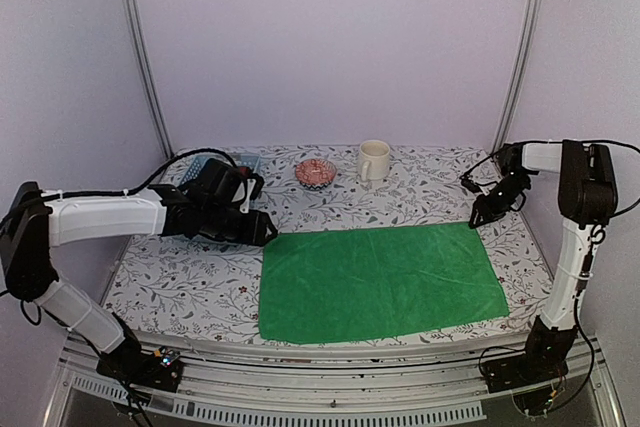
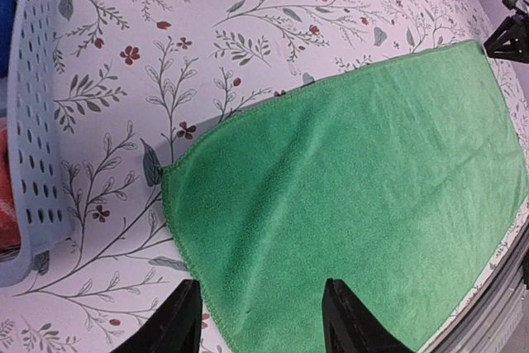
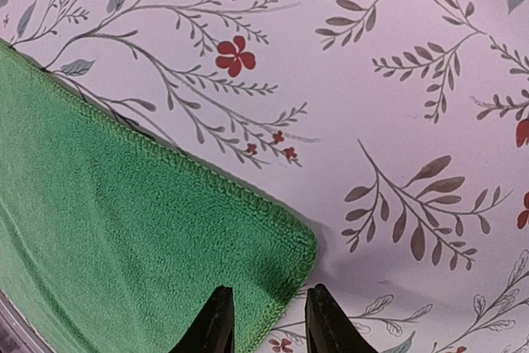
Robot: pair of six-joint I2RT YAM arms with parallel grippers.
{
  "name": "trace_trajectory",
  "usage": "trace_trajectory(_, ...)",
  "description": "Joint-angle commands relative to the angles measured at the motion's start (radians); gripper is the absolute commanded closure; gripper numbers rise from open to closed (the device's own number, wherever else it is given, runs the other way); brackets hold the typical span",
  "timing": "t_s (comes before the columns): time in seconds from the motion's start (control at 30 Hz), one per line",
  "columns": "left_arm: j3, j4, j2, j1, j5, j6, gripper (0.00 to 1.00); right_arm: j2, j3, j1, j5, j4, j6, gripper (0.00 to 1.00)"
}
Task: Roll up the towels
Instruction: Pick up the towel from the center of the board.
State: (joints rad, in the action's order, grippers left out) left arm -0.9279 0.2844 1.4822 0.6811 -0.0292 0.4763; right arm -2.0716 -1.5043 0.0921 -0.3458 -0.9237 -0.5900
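Note:
One bright green towel (image 1: 380, 282) lies spread flat on the flowered tablecloth, a shallow wrinkle near its left side. My left gripper (image 1: 262, 230) hovers over the towel's far left corner; the left wrist view shows the towel (image 2: 347, 179) under the left gripper (image 2: 258, 307), jaws wide apart and empty. My right gripper (image 1: 480, 215) sits at the far right corner. In the right wrist view the towel (image 3: 124, 237) ends in a rounded corner just ahead of the right gripper (image 3: 269, 312), jaws narrowly apart and holding nothing. No orange towel is in view.
A pale blue perforated basket (image 1: 225, 162) stands at the back left behind my left arm, with blue and red cloth inside the basket (image 2: 37, 121). A small patterned bowl (image 1: 316, 172) and a cream mug (image 1: 373, 160) stand at the back centre.

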Motion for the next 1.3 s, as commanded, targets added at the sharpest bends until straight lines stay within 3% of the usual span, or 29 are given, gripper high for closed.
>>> trace_trajectory(0.0,0.035,-0.062,0.009,-0.02,-0.032,0.02,0.5,-0.041,-0.031,0.004,0.019,0.052,0.042,0.67)
trace_trajectory(0.37,0.077,-0.106,0.049,-0.034,-0.031,0.056,0.51,-0.078,-0.045,0.004,0.026,0.073,0.041,0.68)
trace_trajectory(0.67,0.09,-0.212,0.128,-0.101,-0.084,0.074,0.52,-0.089,-0.033,-0.001,-0.027,0.044,0.02,0.86)
trace_trajectory(0.83,0.029,-0.219,0.224,-0.136,-0.084,0.063,0.52,-0.073,-0.034,0.009,0.045,0.11,0.064,0.97)
trace_trajectory(1.27,-0.148,-0.158,0.39,-0.15,-0.052,0.053,0.53,-0.088,-0.079,0.012,-0.046,0.163,0.163,0.97)
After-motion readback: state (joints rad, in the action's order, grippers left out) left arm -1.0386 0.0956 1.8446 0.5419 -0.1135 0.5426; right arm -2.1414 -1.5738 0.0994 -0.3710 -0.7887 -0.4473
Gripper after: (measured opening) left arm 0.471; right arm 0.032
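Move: Just below the right fingertips, the green towel's far right corner lies about 2 cm ahead and 2 cm down. The mug stands some 19 cm ahead and 30 cm to the left of that hand. For the left hand, the towel's far left corner is roughly 8 cm ahead, 1 cm to the right and 9 cm below; the blue basket's middle is about 18 cm ahead and 20 cm left, the bowl some 28 cm ahead and 12 cm right. Easing forward and slightly down onto the towel's far right corner, the right fingers close and pinch its edge, then draw it about 3 cm farther forward, rising about a centimetre. The left hand, fingers staying half open, first sinks about 8 cm, then reaches some 5 cm forward close over the far left corner, turning slightly counter-clockwise. ##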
